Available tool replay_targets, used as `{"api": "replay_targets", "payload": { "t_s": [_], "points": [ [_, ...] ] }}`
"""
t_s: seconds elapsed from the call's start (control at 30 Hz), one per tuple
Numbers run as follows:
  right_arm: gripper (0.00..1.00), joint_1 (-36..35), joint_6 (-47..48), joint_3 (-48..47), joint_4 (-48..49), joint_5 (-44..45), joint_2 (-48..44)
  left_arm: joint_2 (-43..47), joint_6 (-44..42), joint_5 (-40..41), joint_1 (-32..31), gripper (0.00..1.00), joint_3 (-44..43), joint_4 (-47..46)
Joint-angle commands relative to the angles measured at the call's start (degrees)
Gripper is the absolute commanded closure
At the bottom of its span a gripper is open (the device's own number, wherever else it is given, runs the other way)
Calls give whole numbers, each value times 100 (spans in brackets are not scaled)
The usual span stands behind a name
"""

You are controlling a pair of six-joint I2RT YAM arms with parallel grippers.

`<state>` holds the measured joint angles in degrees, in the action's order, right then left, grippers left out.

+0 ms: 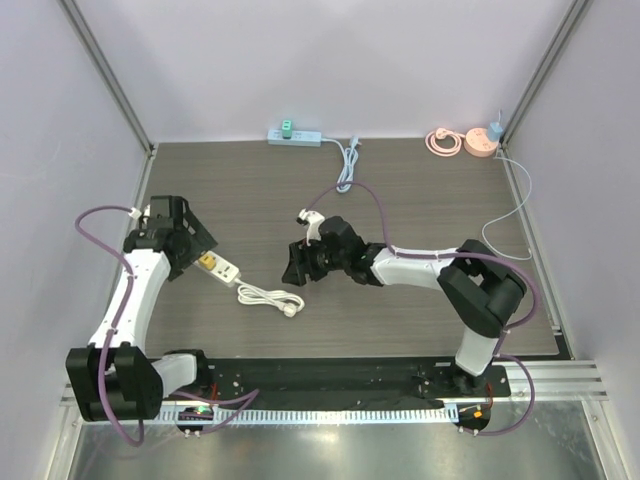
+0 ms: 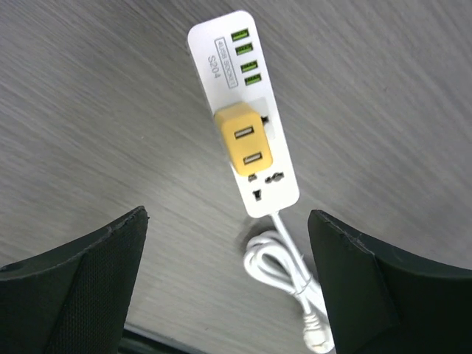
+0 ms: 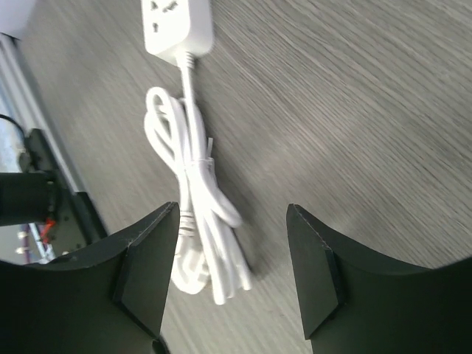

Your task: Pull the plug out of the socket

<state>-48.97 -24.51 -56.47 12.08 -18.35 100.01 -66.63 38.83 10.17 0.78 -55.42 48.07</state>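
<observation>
The socket is a white power strip point(image 1: 226, 270) point(image 2: 221, 66) lying on the dark wood table at the left. A yellow plug point(image 1: 208, 262) point(image 2: 245, 144) with two USB ports sits in it. Its white cord point(image 1: 268, 298) point(image 2: 284, 265) point(image 3: 195, 199) lies bundled to the right of it. My left gripper point(image 1: 195, 245) point(image 2: 227, 215) hovers open over the USB end of the strip, touching nothing. My right gripper point(image 1: 295, 268) point(image 3: 232, 210) is open just above the table beside the bundled cord, with the strip's end point(image 3: 177, 26) beyond it. Nothing is held.
A second pale blue strip point(image 1: 293, 136) with a green plug lies at the back wall, its white cable point(image 1: 347, 165) trailing forward. At the back right are a pink coiled cord point(image 1: 443, 142) and a pink socket point(image 1: 480, 148). A thin white wire point(image 1: 510, 215) loops along the right edge.
</observation>
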Motion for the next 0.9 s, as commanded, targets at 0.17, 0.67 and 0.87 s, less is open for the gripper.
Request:
{"api": "replay_targets", "payload": {
  "t_s": [0.17,0.67,0.87],
  "points": [
    [35,-16,377,496,1006,420,-8,-464,687,-376,221,12,180,-1080],
    [35,-16,148,778,1350,402,36,-781,775,99,282,29,541,-1643],
    [35,-60,210,778,1341,490,89,-1010,530,-261,450,37,348,-1617]
  ]
}}
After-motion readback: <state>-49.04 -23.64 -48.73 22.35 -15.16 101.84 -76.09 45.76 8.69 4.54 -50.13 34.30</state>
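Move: The yellow plug lies below the left hand, about 7 cm down, some 3 cm ahead and 1 cm to the right. The white socket strip runs beneath the plug, its middle about 2 cm ahead, 2 cm right and 9 cm down. The coiled white cord is roughly 14 cm right, 4 cm back and 9 cm down. From the right hand, the plug is some 18 cm left, 5 cm ahead and 3 cm lower. Down and forward together, the left hand sinks about 5 cm onto the yellow plug, reaching some 3.5 cm ahead in the first half, then going on mostly straight down. The wrist turns slightly counter-clockwise while the fingers close from nearly wide to about two-thirds open, still clear of the plug's sides. Meanwhile the empty right hand lowers about 3.5 cm beside the cord, edging to its right, fingers staying part open. ##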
